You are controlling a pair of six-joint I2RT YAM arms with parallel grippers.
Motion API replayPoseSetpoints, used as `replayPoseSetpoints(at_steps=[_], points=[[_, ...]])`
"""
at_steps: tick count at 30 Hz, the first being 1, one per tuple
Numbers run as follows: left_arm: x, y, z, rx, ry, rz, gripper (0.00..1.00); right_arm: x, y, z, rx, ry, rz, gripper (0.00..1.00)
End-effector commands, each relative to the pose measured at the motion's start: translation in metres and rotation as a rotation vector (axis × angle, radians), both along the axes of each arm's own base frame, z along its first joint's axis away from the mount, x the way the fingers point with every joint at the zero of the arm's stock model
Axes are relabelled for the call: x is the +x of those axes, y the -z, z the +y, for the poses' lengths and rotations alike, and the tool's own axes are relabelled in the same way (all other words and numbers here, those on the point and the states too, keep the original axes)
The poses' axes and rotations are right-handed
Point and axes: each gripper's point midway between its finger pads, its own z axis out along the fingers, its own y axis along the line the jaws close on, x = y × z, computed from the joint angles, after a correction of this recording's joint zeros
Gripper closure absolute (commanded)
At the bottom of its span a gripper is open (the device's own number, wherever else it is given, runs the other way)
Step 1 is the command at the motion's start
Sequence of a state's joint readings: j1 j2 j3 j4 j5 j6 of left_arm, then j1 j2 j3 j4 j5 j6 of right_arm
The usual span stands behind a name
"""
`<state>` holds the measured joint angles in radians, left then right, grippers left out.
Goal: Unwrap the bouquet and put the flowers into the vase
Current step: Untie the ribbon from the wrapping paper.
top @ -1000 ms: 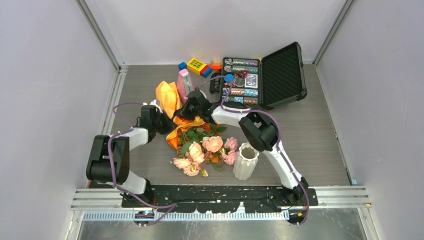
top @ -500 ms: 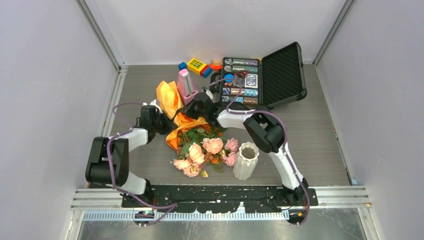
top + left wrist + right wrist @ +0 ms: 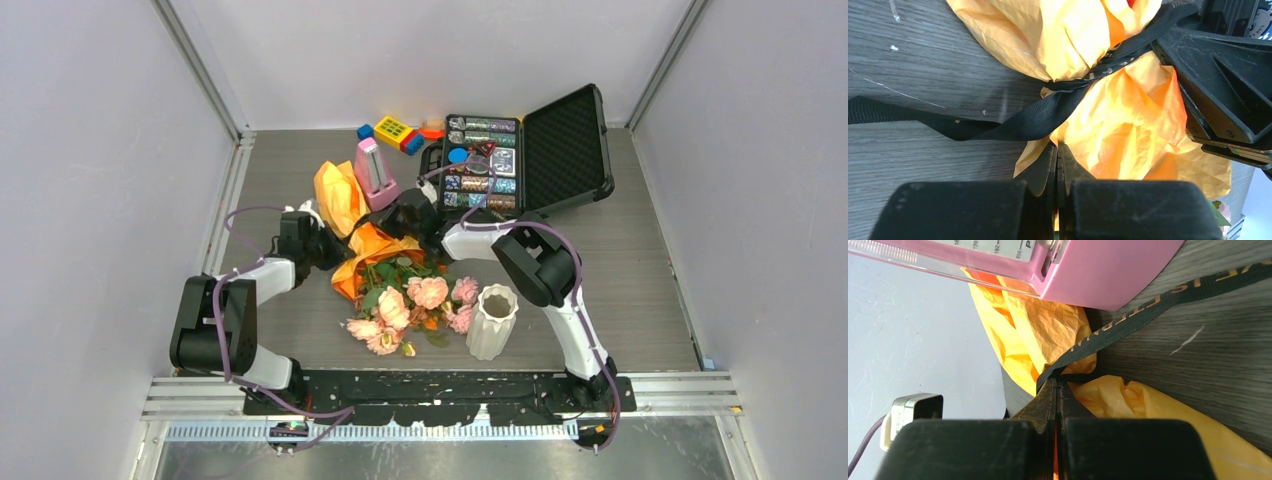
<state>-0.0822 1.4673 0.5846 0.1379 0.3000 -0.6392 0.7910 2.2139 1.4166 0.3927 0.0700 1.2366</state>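
Note:
The bouquet (image 3: 385, 275) lies on the table, its crinkled orange paper (image 3: 370, 250) still bound by a black ribbon (image 3: 1038, 117). The pink and peach flowers (image 3: 412, 295) spill toward the near edge, beside the white ribbed vase (image 3: 491, 322), which stands upright and holds nothing. My left gripper (image 3: 1057, 146) is shut on the lower edge of the orange paper (image 3: 1128, 125). My right gripper (image 3: 1056, 382) is shut on the ribbon (image 3: 1128, 322) where it crosses the paper (image 3: 1048, 335). In the top view the left gripper (image 3: 328, 246) and the right gripper (image 3: 398, 222) flank the wrapped end.
A pink metronome (image 3: 372, 170) stands just behind the paper and close above my right fingers (image 3: 1045, 400). An open black case (image 3: 520, 150) of small items lies at the back right. Coloured toy blocks (image 3: 395, 132) sit at the back.
My right gripper has drawn a little to the right and toward the back with the ribbon, uncovering the metronome. The left arm has not moved.

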Motion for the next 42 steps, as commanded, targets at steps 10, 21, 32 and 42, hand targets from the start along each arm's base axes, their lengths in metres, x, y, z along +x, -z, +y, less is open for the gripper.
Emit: replayPoseSetpoints(at_steps=[10,21,32,42], points=[[-0.015,0.006,-0.001,-0.019,0.029,0.033,1.00,0.032,-0.095,-0.028,0.073,0.123,-0.217,0.94],[-0.011,-0.009,-0.005,-0.031,0.049,-0.007,1.00,0.009,-0.138,-0.031,-0.044,0.055,-0.349,0.66],[-0.009,-0.013,-0.006,-0.036,0.054,-0.018,1.00,-0.034,-0.109,0.021,0.000,-0.092,-0.260,0.64],[-0.008,-0.017,-0.007,-0.044,0.061,-0.027,1.00,-0.030,-0.064,0.030,-0.008,-0.070,-0.162,0.64]])
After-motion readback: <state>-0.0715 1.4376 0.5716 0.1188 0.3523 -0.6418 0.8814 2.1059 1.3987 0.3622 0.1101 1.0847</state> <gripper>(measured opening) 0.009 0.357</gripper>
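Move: Around 6 cm to the right hand's left, 2 cm back and 3 cm lower sits the knot of the black ribbon on the wrapping paper. The pink metronome stands about 8 cm ahead of this hand and 1 cm to its left, roughly level, while the flowers lie some 17 cm back, 4 cm to its right and 5 cm lower. From the left hand the knot is about 5 cm ahead and 1 cm to the right, near its own height. Opening to about a third, the right fingers let go of the ribbon strand they have pulled rightward. The hand rises nearly 12 cm while drifting some 3 cm right, then swings left and back over the wrapping and sinks about 7 cm towards the knot, fingers still parted. The left hand stays nearly in place, shut on the wrapping paper's edge. ##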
